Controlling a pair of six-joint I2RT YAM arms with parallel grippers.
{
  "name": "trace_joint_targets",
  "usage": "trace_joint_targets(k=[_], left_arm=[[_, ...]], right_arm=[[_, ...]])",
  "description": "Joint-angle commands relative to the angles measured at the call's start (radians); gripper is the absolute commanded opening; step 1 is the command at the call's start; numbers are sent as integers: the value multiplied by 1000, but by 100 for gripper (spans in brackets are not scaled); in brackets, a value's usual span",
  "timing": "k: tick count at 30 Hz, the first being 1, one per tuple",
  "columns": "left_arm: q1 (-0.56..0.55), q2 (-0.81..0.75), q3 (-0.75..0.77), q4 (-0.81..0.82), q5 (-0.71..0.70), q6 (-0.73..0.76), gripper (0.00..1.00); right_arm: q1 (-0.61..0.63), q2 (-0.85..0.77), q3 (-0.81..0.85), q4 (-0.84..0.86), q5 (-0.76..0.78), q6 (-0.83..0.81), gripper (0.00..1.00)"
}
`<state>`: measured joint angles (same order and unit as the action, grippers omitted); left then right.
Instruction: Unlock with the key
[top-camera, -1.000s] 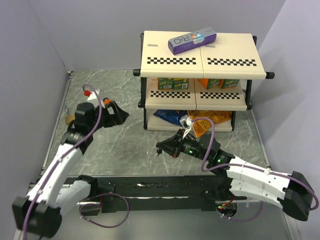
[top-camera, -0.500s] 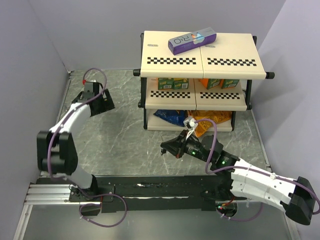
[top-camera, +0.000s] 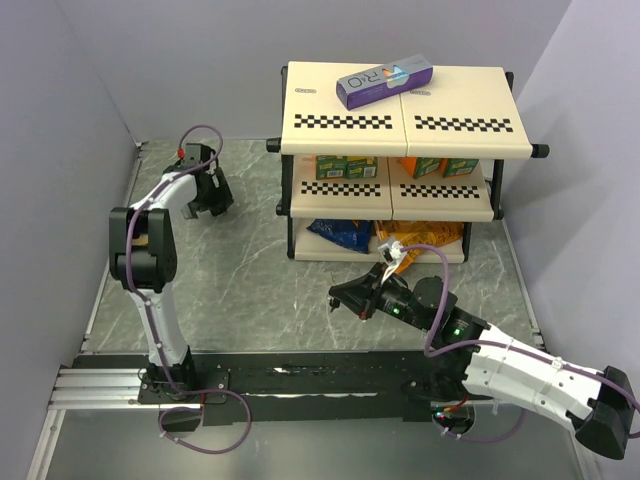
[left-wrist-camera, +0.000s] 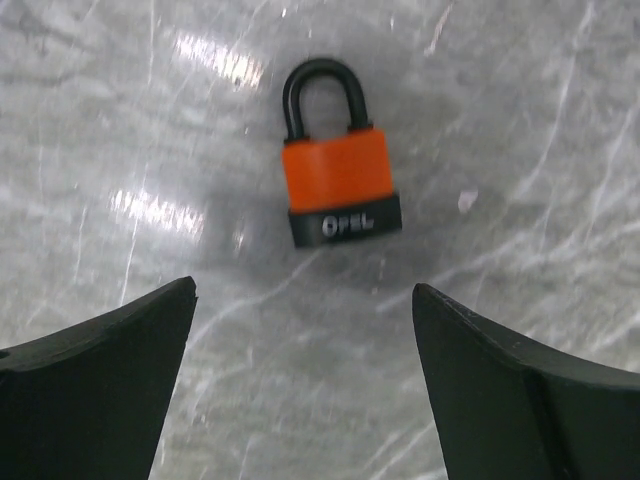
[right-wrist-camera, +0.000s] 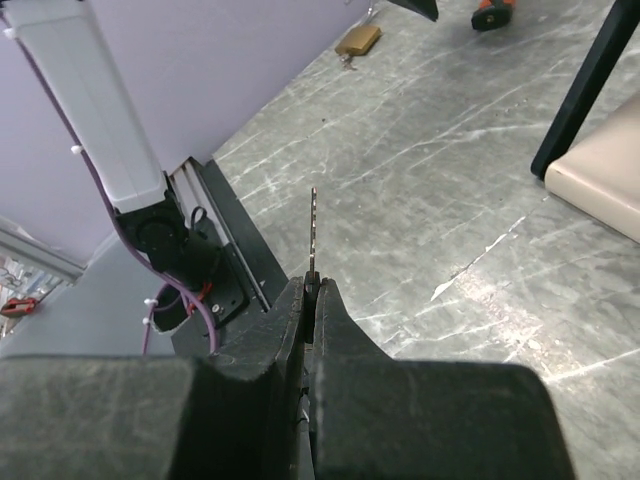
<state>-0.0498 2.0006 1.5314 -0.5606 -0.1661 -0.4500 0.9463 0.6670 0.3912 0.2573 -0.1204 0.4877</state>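
Note:
An orange-and-black padlock (left-wrist-camera: 338, 175) lies flat on the marble table, its black shackle pointing away in the left wrist view. My left gripper (left-wrist-camera: 303, 290) hovers over it, open, both fingers on the near side of the lock and nothing between them. From above, that left gripper (top-camera: 208, 200) sits at the table's far left and covers the lock. My right gripper (right-wrist-camera: 313, 285) is shut on the key (right-wrist-camera: 313, 225); its thin silver blade sticks straight out past the fingertips. In the top view the right gripper (top-camera: 337, 297) hangs over the table in front of the shelf, pointing left.
A three-tier shelf rack (top-camera: 400, 125) stands at the back right, a purple box (top-camera: 385, 80) on top and snack bags (top-camera: 345, 232) underneath. A brass padlock (right-wrist-camera: 358, 40) lies near the left wall. The rack's black leg (right-wrist-camera: 590, 80) stands right of the key.
My left arm has reached out to the far left corner and come down over the orange padlock. The right gripper has drifted slightly right, still holding the key.

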Motion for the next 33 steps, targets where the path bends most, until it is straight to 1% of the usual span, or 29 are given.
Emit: trace_joint_targets(k=[1,2,3,11,15,21,28,31,33], left_arm=[[-2,55,61,-33,-17,-19,94],[-2,66,68,-33,-4,-21,93],[-4,79,70,-32,2,-23,91],[-19,147,118,-39,7,5,84],[-24,197,157,-50,-3,23,75],[-33,271,246,-91,-59,45,72],[-36,306,300,-99,-64,73,69],[-36,323,309,-110,-70,74,64],[-38,329,309,-111,-73,76,58]], right_arm=[[0,-55,-9,-12,33,-18,0],[-1,-63,-8,-22,37,-20,0],[-1,-66,-8,-27,41,-21,0],[0,-63,-8,-12,18,-14,0],[-1,-58,-5,2,1,-5,0],[-1,-50,-5,-3,4,2,0],[0,-37,1,-7,10,2,0],[-1,-21,6,-1,5,5,0],[-1,-12,9,2,2,6,0]])
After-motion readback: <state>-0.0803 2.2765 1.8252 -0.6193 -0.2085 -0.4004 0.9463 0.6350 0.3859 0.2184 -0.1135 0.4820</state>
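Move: The orange padlock lies about 5 cm ahead of the left hand, 1 cm to its right and some 6 cm below. The gold padlock is roughly 13 cm to the left of the orange one and 10 cm nearer the base; the shelf's near left foot is about 25 cm right of the orange one and 15 cm nearer. From the right hand, still holding the key, the orange padlock is some 37 cm ahead, 32 cm left and 22 cm down. The left hand sinks about 4 cm, then slides 5 cm forward, its parted fingers narrowing astride the orange padlock. ##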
